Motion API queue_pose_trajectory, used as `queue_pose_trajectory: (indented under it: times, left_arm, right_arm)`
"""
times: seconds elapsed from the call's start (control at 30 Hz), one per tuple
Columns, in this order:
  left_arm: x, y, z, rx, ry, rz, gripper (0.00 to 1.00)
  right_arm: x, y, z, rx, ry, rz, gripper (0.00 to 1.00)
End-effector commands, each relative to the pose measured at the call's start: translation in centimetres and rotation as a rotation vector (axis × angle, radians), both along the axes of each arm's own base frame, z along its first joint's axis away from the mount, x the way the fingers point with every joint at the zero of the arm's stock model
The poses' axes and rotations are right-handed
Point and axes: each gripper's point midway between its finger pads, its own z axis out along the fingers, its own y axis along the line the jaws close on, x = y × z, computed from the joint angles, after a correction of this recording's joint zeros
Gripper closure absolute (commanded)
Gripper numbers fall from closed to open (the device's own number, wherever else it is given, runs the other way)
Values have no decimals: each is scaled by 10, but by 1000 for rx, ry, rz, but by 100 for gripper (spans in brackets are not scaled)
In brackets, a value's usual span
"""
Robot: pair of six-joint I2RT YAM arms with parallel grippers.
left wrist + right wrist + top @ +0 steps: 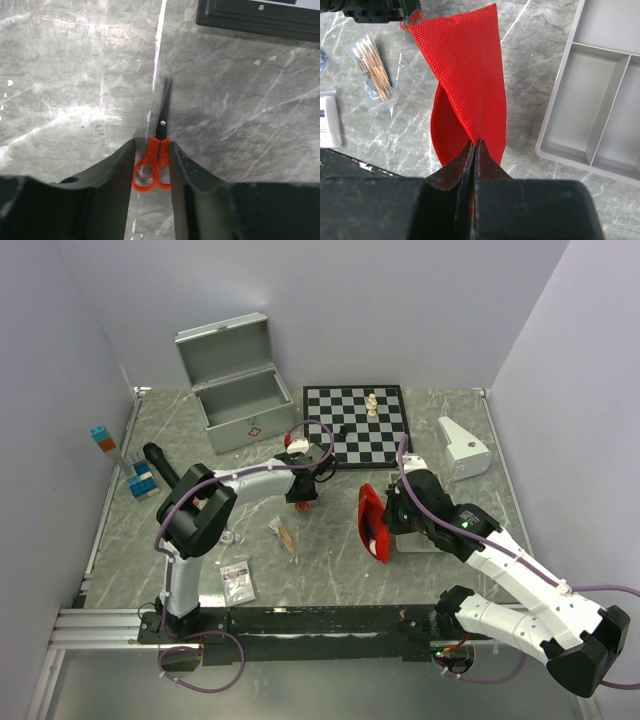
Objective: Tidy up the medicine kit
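The medicine kit's silver case (240, 400) stands with its lid up at the back left. Its red pouch (372, 522) hangs lifted off the table with its mouth gaping; my right gripper (393, 520) is shut on the pouch's edge. The wrist view shows the jaws (475, 142) pinching the red fabric (470, 65). My left gripper (305, 488) points down at the table's middle. Its fingers (152, 145) press on both handle loops of small red-handled scissors (161, 131), whose black blades are closed and point away.
A chessboard (355, 420) with pieces (371, 403) lies behind the grippers. A shallow grey divided tray (600, 100) sits right of the pouch. A bag of cotton swabs (283, 533), a small packet (237, 582), blue blocks (143, 480) and a white wedge (463, 448) lie around.
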Motion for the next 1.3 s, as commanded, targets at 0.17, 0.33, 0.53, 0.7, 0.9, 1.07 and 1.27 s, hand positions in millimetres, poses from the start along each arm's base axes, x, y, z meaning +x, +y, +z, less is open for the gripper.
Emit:
queue_pose_trajectory:
  times: [0.17, 0.33, 0.53, 0.7, 0.9, 1.07, 1.27]
  left_arm:
    - [-39, 26, -27, 97, 146, -57, 77]
    - [-35, 20, -20, 69, 122, -66, 92]
    - [-35, 16, -14, 30, 103, -67, 99]
    - [-35, 17, -10, 16, 85, -59, 79]
    - [-38, 20, -18, 42, 105, -76, 70]
    - [-42, 23, -27, 52, 125, -84, 99]
    - [-37, 18, -8, 6, 71, -78, 99]
  right_arm:
    - [0, 1, 10, 61, -37, -19, 100]
    - [2, 1, 9, 47, -26, -21, 100]
    - [2, 1, 10, 49, -27, -20, 100]
    - [2, 1, 11, 49, -25, -25, 100]
    - [1, 0, 10, 45, -21, -25, 100]
    - [1, 0, 9, 44, -21, -24, 100]
    - [1, 1, 9, 42, -20, -21, 100]
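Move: The left hand is low at the orange-handled scissors, half-open fingers on either side of the handle. The scissors' middle is about 1 cm ahead and 1 cm below, blades pointing forward. The cotton swab bag lies some 9 cm back and 4 cm left; the chessboard's middle is about 19 cm ahead and 13 cm right. From the right hand, still holding the red pouch, the scissors lie roughly 13 cm ahead, 19 cm left and 16 cm below. Barely leaving its place, the left hand shuts its half-open fingers over the scissors' handle, then eases back about 1.5 cm at almost the same height. On the way the fingers part again to roughly a third, then shut once more, ending closed at the neck just behind the pivot. The wrist hardly turns. ##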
